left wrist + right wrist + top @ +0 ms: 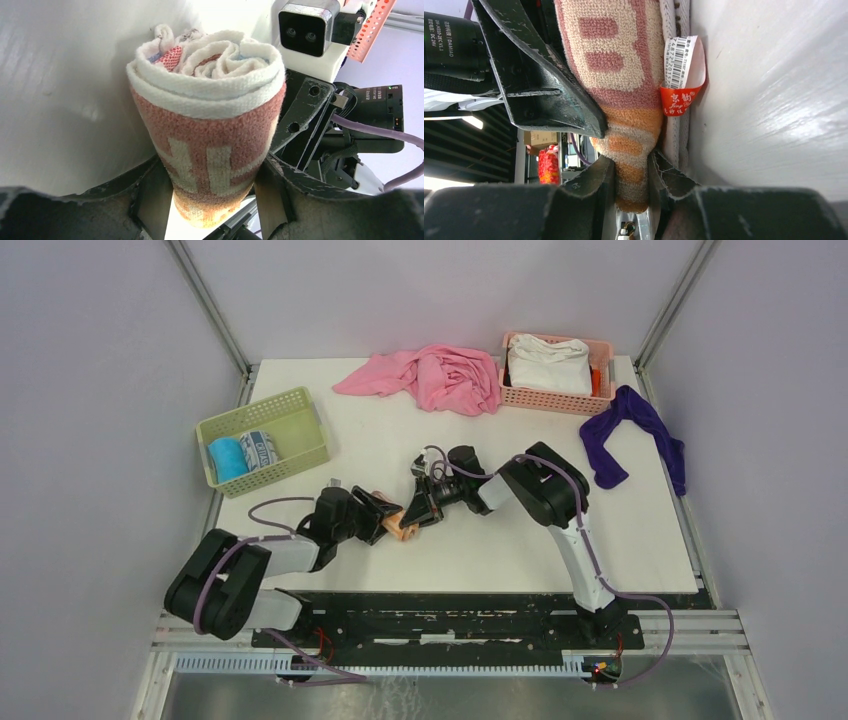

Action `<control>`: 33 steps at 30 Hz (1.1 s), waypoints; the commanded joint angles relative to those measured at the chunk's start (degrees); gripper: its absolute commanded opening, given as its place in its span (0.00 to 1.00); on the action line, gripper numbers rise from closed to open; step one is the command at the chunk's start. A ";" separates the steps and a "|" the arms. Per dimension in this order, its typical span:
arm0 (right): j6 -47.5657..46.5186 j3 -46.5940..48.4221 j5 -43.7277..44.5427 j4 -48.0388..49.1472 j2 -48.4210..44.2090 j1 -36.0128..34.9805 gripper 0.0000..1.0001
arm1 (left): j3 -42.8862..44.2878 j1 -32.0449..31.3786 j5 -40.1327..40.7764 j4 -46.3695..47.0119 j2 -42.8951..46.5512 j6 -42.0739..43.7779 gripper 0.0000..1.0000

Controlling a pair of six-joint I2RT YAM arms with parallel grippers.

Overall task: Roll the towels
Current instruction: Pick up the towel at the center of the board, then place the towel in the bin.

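A pink and orange towel with cream lettering (405, 526) lies rolled up mid-table between both arms. In the left wrist view the roll (210, 125) points its spiral end away, and my left gripper (212, 172) presses both sides of its near end. My right gripper (631, 172) is shut on the orange-striped end of the same towel (614, 60), whose barcode tag (681, 75) hangs against the table. From above, the left gripper (390, 521) and right gripper (421, 512) meet at the roll. A blue rolled towel (227, 458) and a white one with dark print (261, 448) sit in the green basket (300, 405).
A large pink cloth (440, 375) lies bunched at the back. To its right, a pink basket (600, 390) holds a white cloth (548, 362). A purple cloth (630, 430) sprawls along the right edge of the table.
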State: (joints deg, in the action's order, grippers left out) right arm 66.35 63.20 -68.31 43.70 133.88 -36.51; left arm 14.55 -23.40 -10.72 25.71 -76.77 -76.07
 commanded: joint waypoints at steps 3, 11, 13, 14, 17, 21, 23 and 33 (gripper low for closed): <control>-9.26 0.28 6.43 -12.95 2.71 0.73 0.23 | 0.83 -1.03 2.50 -0.04 -6.39 1.08 0.56; -31.00 2.65 15.68 -41.74 -11.26 0.81 0.49 | 10.71 0.25 5.93 -16.96 -4.64 9.68 0.42; -33.69 2.37 17.77 -45.05 -14.94 1.18 0.54 | 14.09 1.77 6.11 -21.31 -3.97 12.94 0.40; -34.68 2.06 19.07 -46.28 -16.76 1.47 0.56 | 15.69 2.81 5.82 -22.86 -3.63 14.33 0.40; -38.11 0.35 22.32 -50.21 -22.11 2.69 0.61 | 21.37 6.15 4.13 -28.66 -3.30 19.84 0.38; -43.91 -1.79 29.05 -55.75 -29.67 4.10 0.66 | 32.76 10.90 2.35 -37.93 -3.91 28.74 0.37; -46.36 -3.03 32.20 -57.70 -32.64 4.68 0.69 | 37.77 14.13 0.44 -41.62 -4.60 32.88 0.37; -50.96 -7.59 39.06 -58.99 -38.15 5.51 0.90 | 67.13 30.76 -7.58 -58.71 -18.59 49.64 0.35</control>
State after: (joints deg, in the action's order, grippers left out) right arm 19.05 56.62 -33.30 -14.09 97.51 -31.00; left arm 72.53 2.42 -13.19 -24.49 -90.15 -36.16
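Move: The rolled towel already sits between the left hand's half-open fingers, its middle only about 1 cm to the right and level with them. The green basket's middle is some 16 cm ahead and 32 cm left, holding the patterned roll about 16 cm ahead and 33 cm left and the blue roll 14 cm ahead and 41 cm left. From the right hand, which still grips the towel's orange end, the towel's middle lies roughly 3 cm ahead and 3 cm left. Close the left gripper around the rolled towel with a small nudge forward and down, while the right fingers open, let go of the orange end and draw off about 11 cm to the right and slightly up, tipping downward. Then carry the towel with the left hand about 17 cm forward, and nearly as far left and up, towards the green basket, rolling the hand some 25 degrees, left side up. ##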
